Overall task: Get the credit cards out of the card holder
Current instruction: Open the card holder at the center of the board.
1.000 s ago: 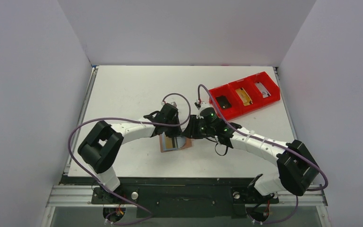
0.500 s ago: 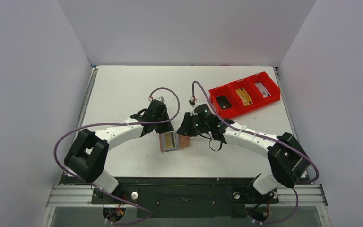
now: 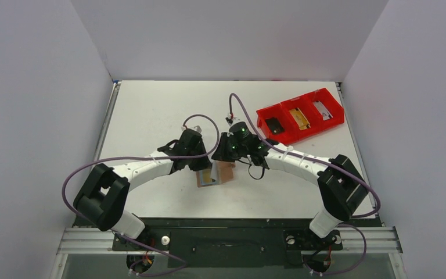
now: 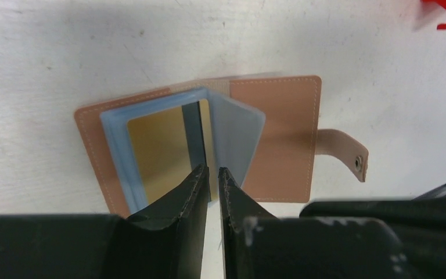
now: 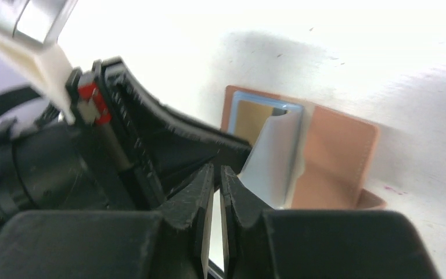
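The card holder (image 3: 216,173) lies open on the white table, tan outside with pale blue-grey sleeves. In the left wrist view (image 4: 279,139) its tab (image 4: 342,154) points right. One sleeve (image 4: 235,136) stands partly lifted. A gold card (image 4: 159,145) with a dark stripe sits in the left sleeve and also shows in the right wrist view (image 5: 250,116). My left gripper (image 4: 212,171) is shut and empty, its tips at the holder's near edge over the gold card. My right gripper (image 5: 216,170) is shut and empty, just beside the holder (image 5: 331,157) and close to the left gripper.
A red compartment tray (image 3: 324,92) stands at the back right. It holds a black card (image 3: 274,125), a gold card (image 3: 299,118) and a white card (image 3: 323,109). White walls enclose the table. The two wrists are close together over the holder.
My right gripper has moved left and farther back, to the holder's far right side. My left wrist has drawn back to the left. The holder stays in place.
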You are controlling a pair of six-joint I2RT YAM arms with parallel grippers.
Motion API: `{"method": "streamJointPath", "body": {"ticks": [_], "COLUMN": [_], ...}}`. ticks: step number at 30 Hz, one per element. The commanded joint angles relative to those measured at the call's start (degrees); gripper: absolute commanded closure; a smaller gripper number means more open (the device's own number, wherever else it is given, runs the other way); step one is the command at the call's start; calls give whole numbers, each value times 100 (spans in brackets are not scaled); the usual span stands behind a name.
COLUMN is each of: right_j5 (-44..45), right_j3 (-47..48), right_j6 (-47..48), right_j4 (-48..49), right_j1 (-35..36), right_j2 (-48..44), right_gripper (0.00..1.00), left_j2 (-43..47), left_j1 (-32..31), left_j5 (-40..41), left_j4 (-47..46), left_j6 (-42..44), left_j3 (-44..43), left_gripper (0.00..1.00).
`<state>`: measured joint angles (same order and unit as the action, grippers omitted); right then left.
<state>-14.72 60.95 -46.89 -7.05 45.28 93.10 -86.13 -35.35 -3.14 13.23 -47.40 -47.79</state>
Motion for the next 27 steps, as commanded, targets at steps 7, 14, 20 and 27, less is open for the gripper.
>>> {"method": "streamJointPath", "body": {"ticks": [7,14,20,27], "right_j5": [1010,1062,773,257], "right_j3": [-724,-1161,-1175,-873], "right_j6": [-138,-89,-104,-364], "right_j4": [-178,-274,-124,276], "right_j1": [-550,-633,-614,-569], "right_j2": [-1107,-1513,-1448,-662], "right_gripper": [94,94,93,93], "left_j2": [-267,-1077,-1648,-1468], "left_j1": [-479,-551,-578,-561], "left_j5": [-596,-720,-728,-599], "left_j4": [-867,-1120,-1188,-982], "left_j6": [-239,-329,-390,-361], "left_j3": [-272,-654,-798,-722], "left_gripper": [90,90,90,91]}}
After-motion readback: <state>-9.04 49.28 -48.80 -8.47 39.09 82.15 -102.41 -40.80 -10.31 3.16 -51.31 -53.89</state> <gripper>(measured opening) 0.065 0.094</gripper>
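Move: The bare right panel of the card holder lies about 6 cm to the right of my left hand, level with it and some 4 cm lower. The half-raised clear leaf stands about 2 cm to the right of that hand, the gold card about 2 cm to its left, and the snap strap about 11 cm to its right, 1 cm farther out. From my right hand the same panel lies some 3 cm right and 9 cm down. I sweep my left hand, fingers nearly shut, about 7.5 cm right with the clear leaf, bowing slightly back on the way. Then I sink it some 4 cm until the tips press the leaf down onto the right panel. My right hand, still shut, clears off to the right ahead of it by about 8 cm, turning some 15 degrees clockwise, and at the end eases slightly back left and down. ##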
